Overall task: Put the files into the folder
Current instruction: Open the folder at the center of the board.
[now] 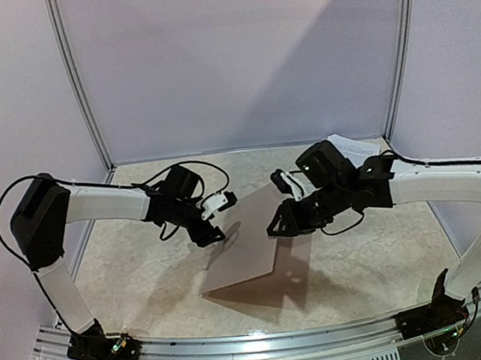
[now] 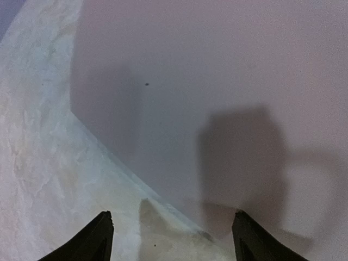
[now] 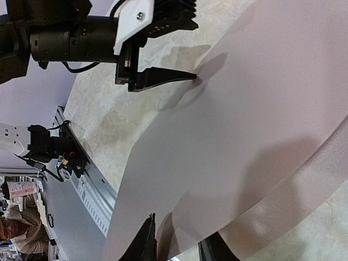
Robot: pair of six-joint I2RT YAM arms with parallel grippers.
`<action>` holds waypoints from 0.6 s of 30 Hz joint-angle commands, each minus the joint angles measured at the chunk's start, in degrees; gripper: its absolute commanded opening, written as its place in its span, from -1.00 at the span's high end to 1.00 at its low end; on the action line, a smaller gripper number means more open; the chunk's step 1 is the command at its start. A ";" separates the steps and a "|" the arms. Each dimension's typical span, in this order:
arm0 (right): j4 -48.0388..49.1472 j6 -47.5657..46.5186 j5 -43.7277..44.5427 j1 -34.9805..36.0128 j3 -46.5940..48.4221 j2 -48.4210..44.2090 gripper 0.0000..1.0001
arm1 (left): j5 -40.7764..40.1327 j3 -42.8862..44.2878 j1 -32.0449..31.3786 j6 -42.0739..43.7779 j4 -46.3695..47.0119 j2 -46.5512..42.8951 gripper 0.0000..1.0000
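The tan-brown folder (image 1: 248, 252) lies mid-table, its near part casting a dark shadow on the tabletop. My left gripper (image 1: 220, 232) hovers at its left edge, fingers wide open and holding nothing. The left wrist view shows the cover (image 2: 217, 81) ahead of the left gripper (image 2: 174, 242). My right gripper (image 1: 278, 226) is at the folder's right edge. In the right wrist view its jaws (image 3: 179, 251) stand a little apart with the cover's (image 3: 244, 109) edge in the gap, above a glossy lower leaf (image 3: 304, 185). The files (image 1: 359, 145) lie at the back right, partly hidden by my right arm.
Metal frame posts (image 1: 80, 85) and pale walls close in the back and sides. An aluminium rail (image 1: 266, 345) runs along the near edge between the arm bases. The left arm's wrist (image 3: 81, 38) reaches in at the folder's left side.
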 commanded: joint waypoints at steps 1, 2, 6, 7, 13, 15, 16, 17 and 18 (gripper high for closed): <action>10.63 -1.33 -3.47 -0.83 -0.76 4.02 0.42 | 3.57 1.08 0.48 -1.81 -1.78 3.64 -0.53; 12.22 -1.32 -3.79 -0.92 -0.55 4.86 0.37 | 4.19 0.86 0.60 -2.03 -1.61 3.71 -0.53; 18.15 -1.52 -5.58 -0.87 2.02 7.15 0.19 | 8.38 0.19 2.36 -3.15 -1.93 3.48 -0.53; 19.53 -1.64 -6.28 -0.84 3.16 8.02 0.11 | 9.61 0.10 2.91 -3.49 -2.02 3.44 -0.53; 28.14 -0.69 -7.39 -0.81 7.14 14.50 -0.11 | 18.42 0.98 8.45 -4.40 -4.34 2.21 -0.56; 29.32 -0.17 -6.98 -0.72 8.54 17.03 -0.12 | 21.33 1.34 11.18 -5.41 -4.93 1.27 -0.57; 30.10 0.24 -6.97 -0.68 9.41 18.95 -0.12 | 22.87 1.39 12.64 -5.71 -5.27 0.94 -0.58; 31.07 0.45 -7.11 -0.46 10.35 20.65 -0.12 | 24.58 1.39 14.01 -6.04 -5.65 0.63 -0.58; 31.90 0.74 -7.35 -0.01 11.63 21.89 -0.14 | 26.38 1.27 15.69 -6.24 -5.96 0.45 -0.59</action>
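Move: The folder's raised cover is at the right fingers, its middle about 8 cm left, 4 cm ahead and 8 cm below. The folder's lower leaf centres some 4 cm left and 8 cm ahead of the right hand, 14 cm down, and the spine's middle is about 14 cm left, 11 cm ahead, equally low. From the left hand, the spine's middle is 1 cm right, 1 cm back and 2 cm below; the cover's middle sits 6 cm right, 7 cm back, 4 cm higher. Sweep the right gripper about 10 cm left and 5 cm forward, dipping slightly and then rising, to push the cover over towards the spine with the inner finger; open the fingers from a quarter to just over half around its edge and swing them up leftward some 20 degrees. Lower the left gripper 2 cm at the spine, then draw it 3 cm left, fingers tilting further to the right and still wide. ##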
